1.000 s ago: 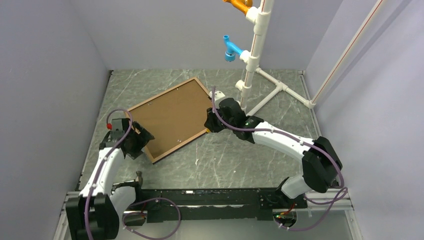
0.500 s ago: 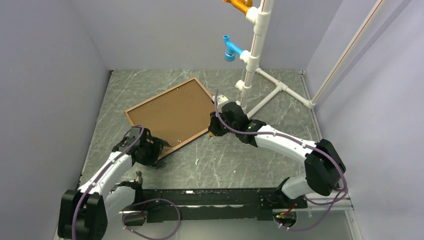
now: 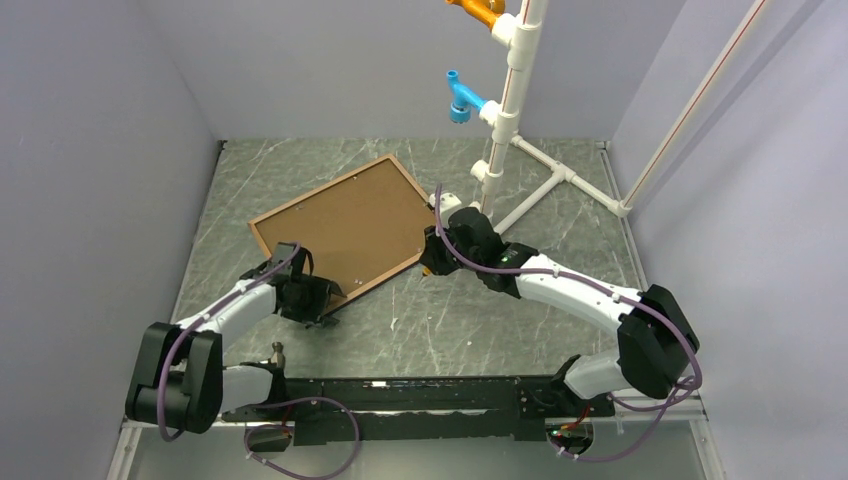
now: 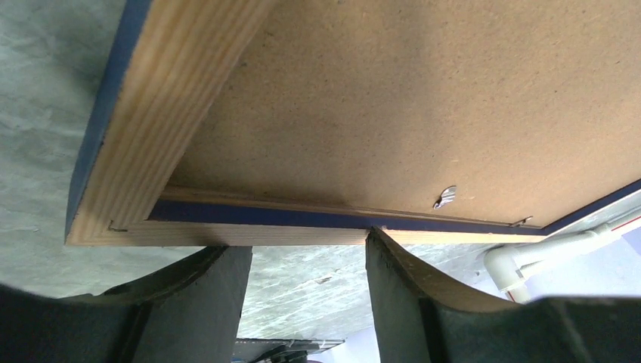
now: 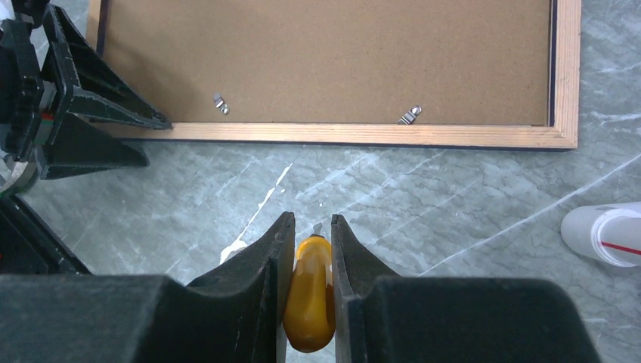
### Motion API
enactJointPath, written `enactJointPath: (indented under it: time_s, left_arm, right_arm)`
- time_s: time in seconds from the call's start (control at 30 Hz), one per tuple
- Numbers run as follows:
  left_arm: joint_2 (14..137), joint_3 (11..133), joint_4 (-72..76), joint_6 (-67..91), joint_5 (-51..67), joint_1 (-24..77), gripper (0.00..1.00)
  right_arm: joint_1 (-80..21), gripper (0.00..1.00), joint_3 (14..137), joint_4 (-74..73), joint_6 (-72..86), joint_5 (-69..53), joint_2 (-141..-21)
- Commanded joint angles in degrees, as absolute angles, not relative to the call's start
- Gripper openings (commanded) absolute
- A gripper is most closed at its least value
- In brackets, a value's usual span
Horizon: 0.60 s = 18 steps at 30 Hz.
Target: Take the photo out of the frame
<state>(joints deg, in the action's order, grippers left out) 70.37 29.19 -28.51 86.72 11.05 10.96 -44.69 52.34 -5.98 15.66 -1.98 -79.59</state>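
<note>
The frame (image 3: 320,190) lies face down on the table, wooden rim and navy edge (image 4: 143,113) showing. The photo's printed side is hidden; only its brown backing board (image 3: 345,230) (image 5: 325,60) shows, held by small metal tabs (image 5: 409,114) (image 4: 446,197). My left gripper (image 3: 325,300) (image 4: 302,242) is open at the frame's near edge, close to a corner. One fingertip (image 4: 376,236) touches the rim; table shows between the fingers. My right gripper (image 3: 428,262) (image 5: 311,219) is just off the near right edge, shut on an orange tool (image 5: 310,295) with a small metal tip.
A white PVC pipe stand (image 3: 505,110) with blue (image 3: 460,100) and orange (image 3: 478,10) fittings rises right behind the right gripper, and its base pipes (image 3: 560,180) spread over the table's back right. Grey walls close in the left, back and right sides.
My left arm swung from the frame's left side round to its near edge, and its jaws narrowed. The right gripper drifted slightly right, still holding the orange tool.
</note>
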Motion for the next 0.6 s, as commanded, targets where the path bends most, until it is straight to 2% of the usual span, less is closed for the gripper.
enactJointPath:
  time_s: [0.0,0.13,0.37,0.57]
  left_arm:
    - [73.34,30.32,-32.52,92.40,1.45,9.96,0.59]
    - [73.96,31.01,-34.08,87.94,-1.91,8.07,0.54]
    - [74.23,31.48,-33.30,76.74,-6.48,2.89,0.31]
    - [71.31,31.74,-31.33,65.63,-8.83,-4.01,0.28]
  right_arm:
    - [-44.53,0.00,51.83,-3.69,16.00,-2.34,-78.24]
    - [-44.56,0.00,52.04,-3.39,15.76,-2.59,-78.64]
    - [-44.51,0.00,52.03,-3.38,15.03,-2.37,-79.34]
    - [-44.56,0.00,53.07,-3.80,14.29,-2.46,-80.89]
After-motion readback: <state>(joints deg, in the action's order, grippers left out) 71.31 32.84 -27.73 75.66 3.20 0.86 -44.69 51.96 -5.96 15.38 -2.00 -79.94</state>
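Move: The left fingertips are already at the frame's near rail, which passes practically under the hand point, 1 cm below. The frame's near-left corner lies about 6 cm left and 3 cm back; a metal clip on the backboard is some 4 cm ahead and 3 cm right. The hammer lies roughly 11 cm left and 9 cm back. From the right hand, that spot of rail is about 18 cm left, 6 cm back and 12 cm lower. Swing the near-left end of the frame outward with the left gripper: keep the tips on the near rail and sweep left about 6 cm and forward about 4 cm, slowly at first, then faster. Close the fingers from wide to roughly a third open around the rail, let them work towards the near-left corner, and roll the wrist some 10 degrees so its left side rises. ##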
